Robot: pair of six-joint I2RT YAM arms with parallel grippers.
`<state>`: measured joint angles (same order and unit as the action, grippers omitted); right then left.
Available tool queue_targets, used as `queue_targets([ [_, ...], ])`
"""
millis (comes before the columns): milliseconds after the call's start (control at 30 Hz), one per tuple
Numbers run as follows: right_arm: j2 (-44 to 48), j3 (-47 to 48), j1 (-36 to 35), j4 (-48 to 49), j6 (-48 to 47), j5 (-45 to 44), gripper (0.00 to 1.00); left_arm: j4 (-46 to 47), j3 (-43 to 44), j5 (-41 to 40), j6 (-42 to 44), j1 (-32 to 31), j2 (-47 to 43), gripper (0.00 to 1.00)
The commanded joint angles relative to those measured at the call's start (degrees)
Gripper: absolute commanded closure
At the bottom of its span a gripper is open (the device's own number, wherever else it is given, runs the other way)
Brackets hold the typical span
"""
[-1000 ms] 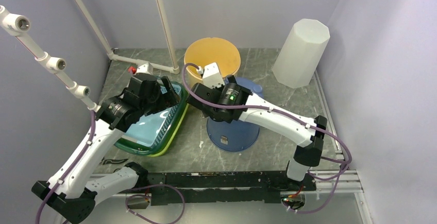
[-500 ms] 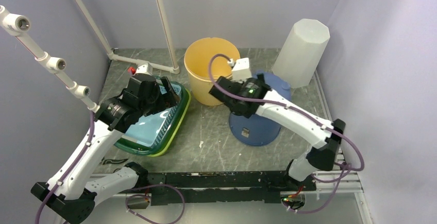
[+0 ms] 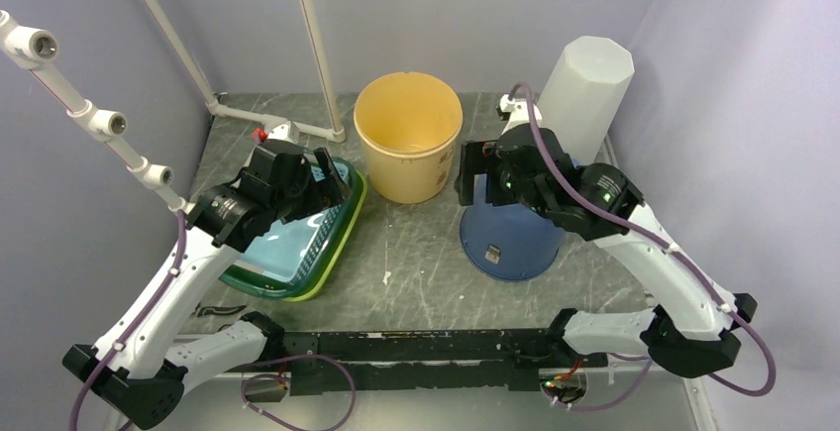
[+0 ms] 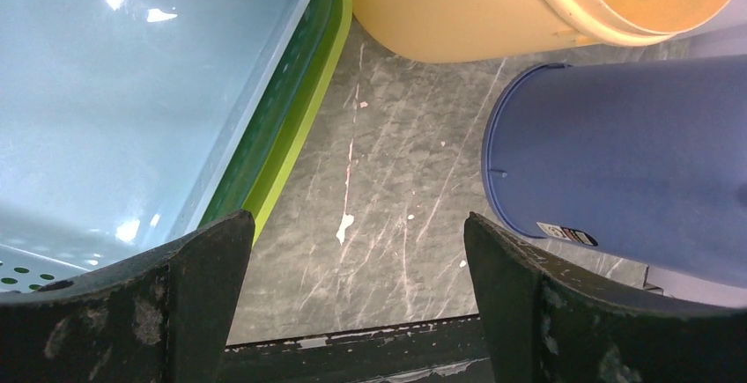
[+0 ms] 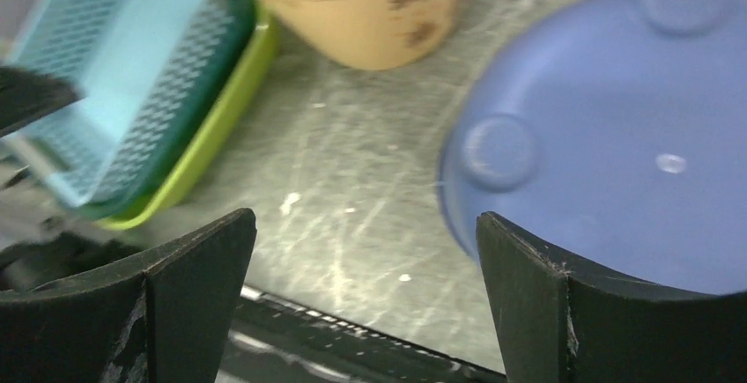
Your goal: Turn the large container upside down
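The large container, a blue bucket [image 3: 510, 238], stands bottom up on the table right of centre. Its base with round feet [image 5: 617, 136] shows in the right wrist view, and its wall and a label near the rim [image 4: 617, 154] in the left wrist view. My right gripper [image 3: 466, 181] hangs open just above its left back edge, nothing between the fingers [image 5: 365, 216]. Over at the left, my left gripper [image 3: 332, 178] is open above the baskets, with bare table between its fingertips [image 4: 355, 220].
A yellow bucket [image 3: 408, 134] stands upright to the left of the blue one and a little further back, close to it. A light blue basket [image 3: 287, 248] nested in green ones lies at the left. A tall white container [image 3: 579, 99] stands at the back right. White pipes [image 3: 317, 45] rise at the back left.
My right arm has swung from the middle to the right and lifted off the blue container. The container now sits further right. The left arm has not moved.
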<state>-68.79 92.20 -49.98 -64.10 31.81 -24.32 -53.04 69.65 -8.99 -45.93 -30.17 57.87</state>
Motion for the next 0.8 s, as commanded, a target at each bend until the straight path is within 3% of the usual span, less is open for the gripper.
queue_targets([
  [0,-0.31,-2.38,-4.19,8.13,-1.22,13.25,0.0,1.57,1.71,0.15,0.41,0.11,-0.25,0.05],
  [100,-2.42,-4.45,-11.71,7.15,0.3,7.04,0.0,1.2,1.73,-0.88,0.0,0.11,-0.42,0.05],
  [267,-5.04,-9.18,-18.24,6.93,4.05,4.74,0.01,0.19,1.65,-3.29,-0.75,0.12,-1.27,0.05],
  [767,-17.67,-16.93,-18.62,-9.0,26.35,-13.38,0.02,0.66,1.09,-3.62,-0.69,0.12,-1.57,0.05],
])
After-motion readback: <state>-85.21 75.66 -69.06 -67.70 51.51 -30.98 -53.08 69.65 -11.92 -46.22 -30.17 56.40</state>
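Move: The upturned blue container stands below and just ahead of the right hand, its middle about 7 cm forward, 9 cm to the right and 20 cm down. The upright yellow container is some 20 cm ahead and 15 cm left of that hand, and the upturned white container some 27 cm ahead and 20 cm right, both standing on the table too. From the left hand the blue container lies about 36 cm right and 5 cm forward. The right hand swings back and to the left by roughly 8 to 10 cm, off from above the blue container, and then mainly sinks, some 17 cm in all, easing back to the right by about 5 cm as it comes down beside that container's near left side. The fingers stay wide open while the wrist first swings counter-clockwise and back again, ending tipped about 20 degrees further down with its left side rolled lower, and no touch on the container can be seen at the end. ##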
